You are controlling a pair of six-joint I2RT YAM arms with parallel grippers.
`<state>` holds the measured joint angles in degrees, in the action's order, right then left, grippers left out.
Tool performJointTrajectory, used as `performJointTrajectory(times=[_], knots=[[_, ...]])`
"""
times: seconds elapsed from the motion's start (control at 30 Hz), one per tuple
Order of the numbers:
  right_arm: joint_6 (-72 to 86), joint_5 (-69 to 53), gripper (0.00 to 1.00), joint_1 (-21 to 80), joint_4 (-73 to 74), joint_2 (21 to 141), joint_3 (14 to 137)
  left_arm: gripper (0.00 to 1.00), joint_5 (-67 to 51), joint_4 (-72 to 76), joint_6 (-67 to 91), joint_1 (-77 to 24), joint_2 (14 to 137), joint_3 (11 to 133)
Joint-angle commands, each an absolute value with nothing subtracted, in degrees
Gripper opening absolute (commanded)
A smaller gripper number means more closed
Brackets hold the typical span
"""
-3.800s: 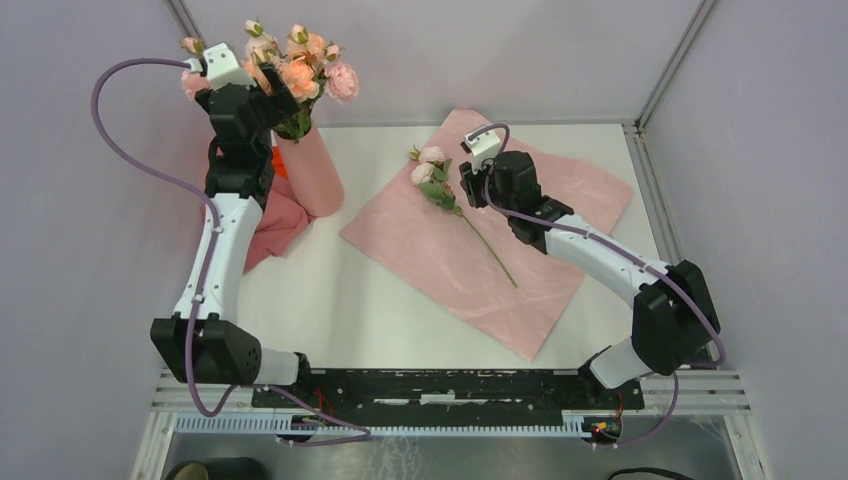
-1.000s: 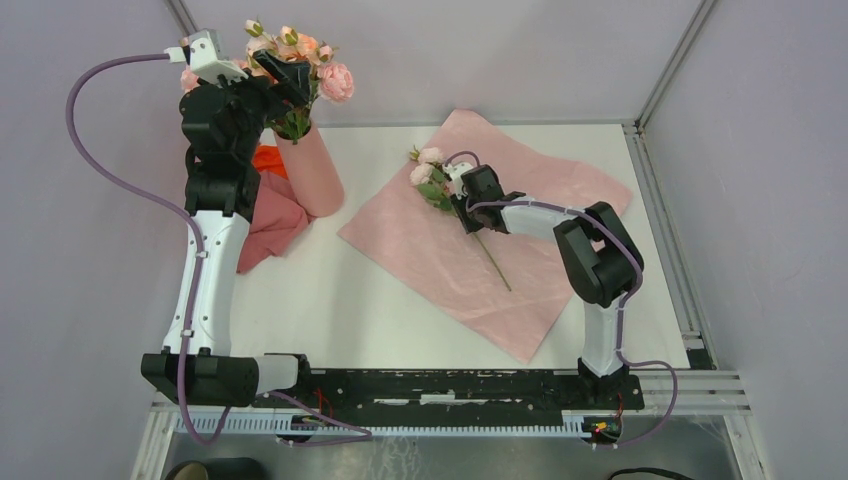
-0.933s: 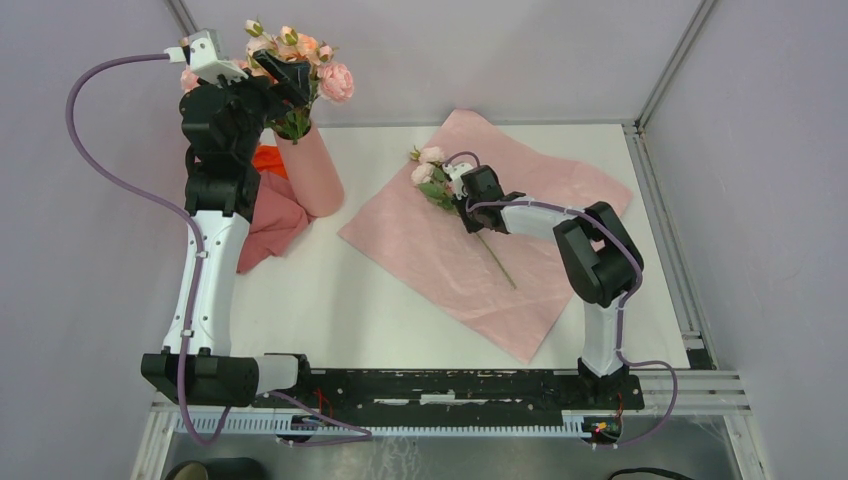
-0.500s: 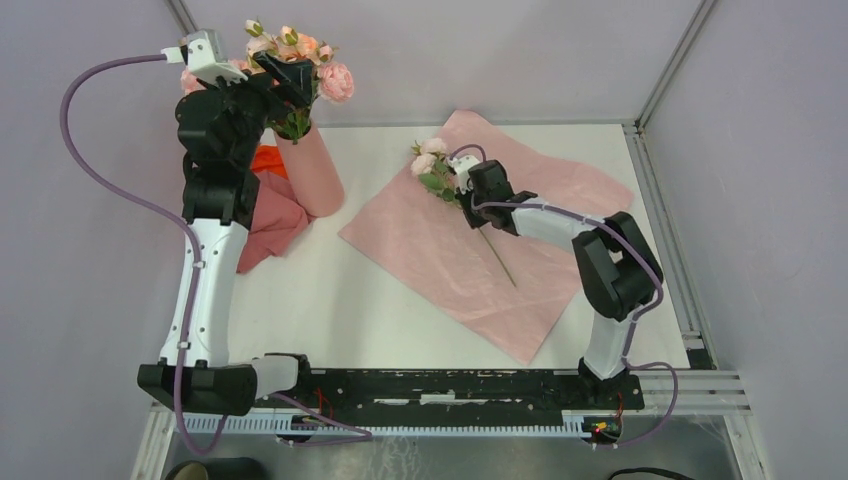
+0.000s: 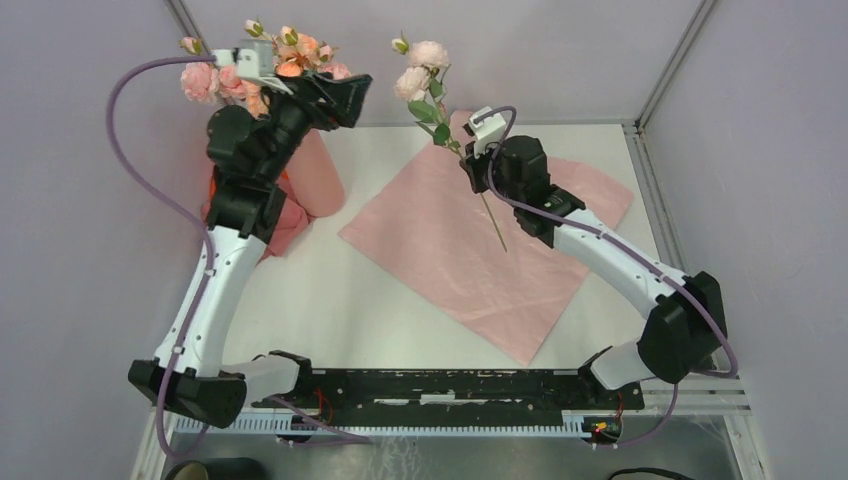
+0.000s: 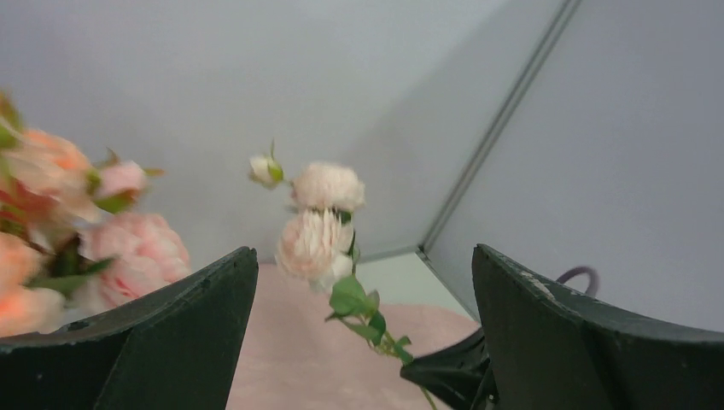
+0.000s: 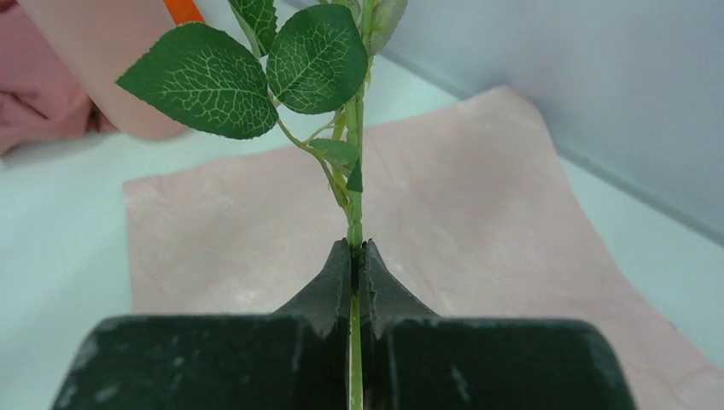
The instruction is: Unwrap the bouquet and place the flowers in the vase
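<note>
My right gripper (image 5: pixel 474 166) (image 7: pixel 354 248) is shut on the thin green stem (image 7: pixel 354 196) of one pale pink rose (image 5: pixel 421 66) and holds it upright in the air above the bouquet's flat pink sheet (image 5: pixel 470 255). The stem's lower end (image 5: pixel 498 235) hangs below the fingers. The pale-pink vase (image 5: pixel 325 182) stands at the back left with several roses (image 5: pixel 245 72) in it, partly hidden by my left arm. My left gripper (image 5: pixel 345 92) (image 6: pixel 363 256) hovers open beside those blooms and faces the held rose (image 6: pixel 320 243).
A salmon-pink cloth (image 5: pixel 288 224) lies bunched left of the vase, with a bit of orange cloth (image 7: pixel 183 10) behind it. Grey walls close in at the back and both sides. A metal rail (image 5: pixel 450 385) runs along the near edge.
My right gripper shut on the rose's stem and lifted it off the pink sheet, up and toward the back. My left arm swung right, across the vase's blooms.
</note>
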<state>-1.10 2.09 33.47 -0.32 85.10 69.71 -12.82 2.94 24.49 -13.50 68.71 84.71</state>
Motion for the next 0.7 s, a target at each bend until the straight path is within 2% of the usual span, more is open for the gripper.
performJointTrajectory(times=[0.0, 0.2, 0.4, 0.67], knots=[[-2.55, 1.82, 0.00, 34.21, -5.39, 80.73, 70.62, 1.00, -15.56, 7.67, 27.37, -19.99, 71.96, 79.23], [-4.91, 4.00, 0.00, 35.02, -8.90, 76.39, 69.99, 1.00, -12.33, 8.56, 25.51, -27.94, 72.94, 74.40], [-5.19, 3.55, 0.00, 35.48, -12.07, 72.59, 67.69, 1.00, -12.18, 11.39, 26.28, -28.83, 74.48, 70.89], [-5.18, 3.59, 0.00, 36.80, -12.18, 70.33, 64.63, 1.00, -12.35, 12.03, 26.24, -28.88, 76.58, 74.93]])
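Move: The last flower's stem, already pinched in the right fingers, lies some 19 cm to the left hand's right, about 5 cm ahead and 24 cm below it. From the left hand, the vase stands about 10 cm ahead, 8 cm left and 40 cm below, its bouquet heads about 12 cm ahead, 11 cm left and 9 cm below. The open left gripper is some 20 cm to the right hand's left, 4 cm back and 26 cm higher. The pink sheet spreads 26 cm below the right hand, centred 6 cm right and 3 cm back. The single flower goes up about 11 cm in the right hand's kept pinch, drawn a little back, while the right fingers tip upward some 15 degrees. The left hand, fingers still wide open, swings away from the bouquet, down and to the right towards the stem above the right grip, tipping down and turning clockwise, then hovers there. ##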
